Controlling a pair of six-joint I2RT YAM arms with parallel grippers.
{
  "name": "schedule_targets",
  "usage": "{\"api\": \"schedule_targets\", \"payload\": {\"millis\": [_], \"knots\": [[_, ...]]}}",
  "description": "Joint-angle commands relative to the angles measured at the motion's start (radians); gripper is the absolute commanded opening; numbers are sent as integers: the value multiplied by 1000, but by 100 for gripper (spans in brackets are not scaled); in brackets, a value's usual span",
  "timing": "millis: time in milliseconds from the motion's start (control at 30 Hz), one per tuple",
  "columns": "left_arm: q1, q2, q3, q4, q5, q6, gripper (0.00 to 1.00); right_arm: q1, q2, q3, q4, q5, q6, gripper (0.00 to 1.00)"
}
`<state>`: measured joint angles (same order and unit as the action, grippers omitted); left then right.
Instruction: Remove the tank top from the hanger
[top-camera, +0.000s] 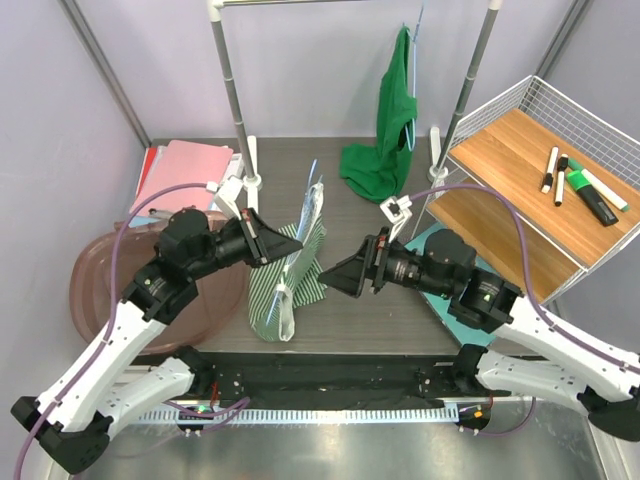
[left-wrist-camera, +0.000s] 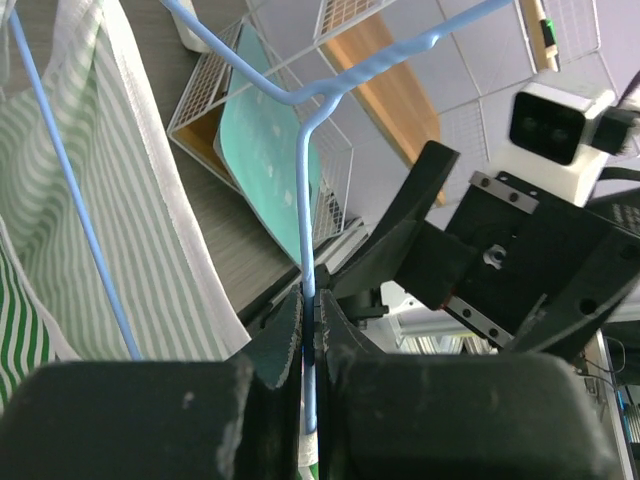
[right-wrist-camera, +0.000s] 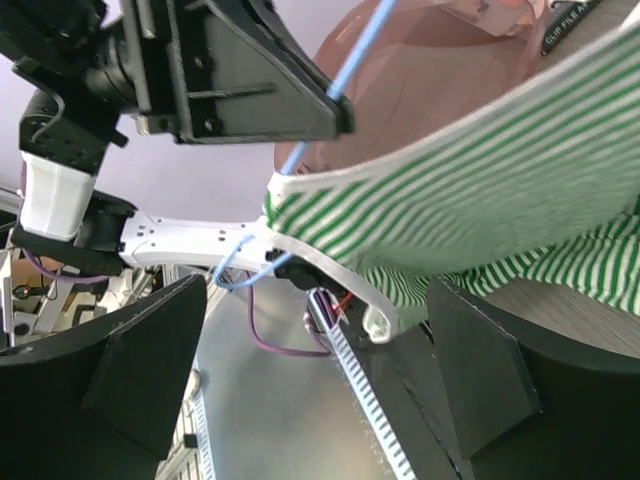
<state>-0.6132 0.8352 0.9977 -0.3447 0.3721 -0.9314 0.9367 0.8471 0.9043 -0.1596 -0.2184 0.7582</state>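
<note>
A green-and-white striped tank top (top-camera: 290, 285) hangs on a light blue wire hanger (top-camera: 312, 185) over the middle of the table, its lower part bunched on the surface. My left gripper (top-camera: 295, 243) is shut on the hanger's wire (left-wrist-camera: 305, 190), which runs straight between the jaws (left-wrist-camera: 311, 320), with the tank top (left-wrist-camera: 90, 200) to the left. My right gripper (top-camera: 325, 280) stands open just right of the garment. In the right wrist view the striped cloth (right-wrist-camera: 480, 210) and its white strap edge (right-wrist-camera: 340, 285) lie above the wide-apart jaws (right-wrist-camera: 315, 350), touching neither finger.
A dark green garment (top-camera: 395, 120) hangs from the rail at the back between two rack poles (top-camera: 235, 100). A wire shelf with wooden boards (top-camera: 530, 170) and markers stands at the right. A pink folder (top-camera: 185, 170) and a brownish translucent basin (top-camera: 110, 290) lie at the left.
</note>
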Motion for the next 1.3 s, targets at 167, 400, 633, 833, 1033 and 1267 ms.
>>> {"api": "schedule_targets", "payload": {"millis": [167,400,633,833,1033,1267], "knots": [[-2,-91,-50,65,56,9,0,109,105,38,267,327,53,81],[-2,-137,-73,58,73,13,0,111,178,64,347,366,113,65],[-2,-143,-61,44,83,22,0,116,259,102,400,356,141,56],[-2,-146,-60,50,113,19,0,117,297,102,446,381,171,46],[-2,-166,-67,43,136,40,0,117,300,65,525,425,242,17],[-2,-263,-27,-86,33,159,50,117,288,65,531,432,265,1]]}}
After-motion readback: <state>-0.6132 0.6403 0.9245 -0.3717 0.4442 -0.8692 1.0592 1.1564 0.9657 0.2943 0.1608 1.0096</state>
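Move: Some 10 cm ahead, 6 cm to the left and 3 cm above the open right fingers is the bare hanger wire beside the hanger's neck. That spot is about 4 cm ahead of the left hand, 1 cm to its right and 3 cm above it. The left fingertips, already pinching the same wire, sit roughly 6 cm ahead and 6 cm left of the right hand, level with it. The striped tank top hangs about 8 cm left, 2 cm ahead and 12 cm below. Reaching about 7 cm left, 6 cm forward and 4 cm up, the right hand swings some 15 degrees clockwise, tips its fingers upward, and shuts them on the hanger wire between the neck and the left fingers. The left hand draws the hanger back about 4 cm, and only at the very end does it begin to open around the wire. ##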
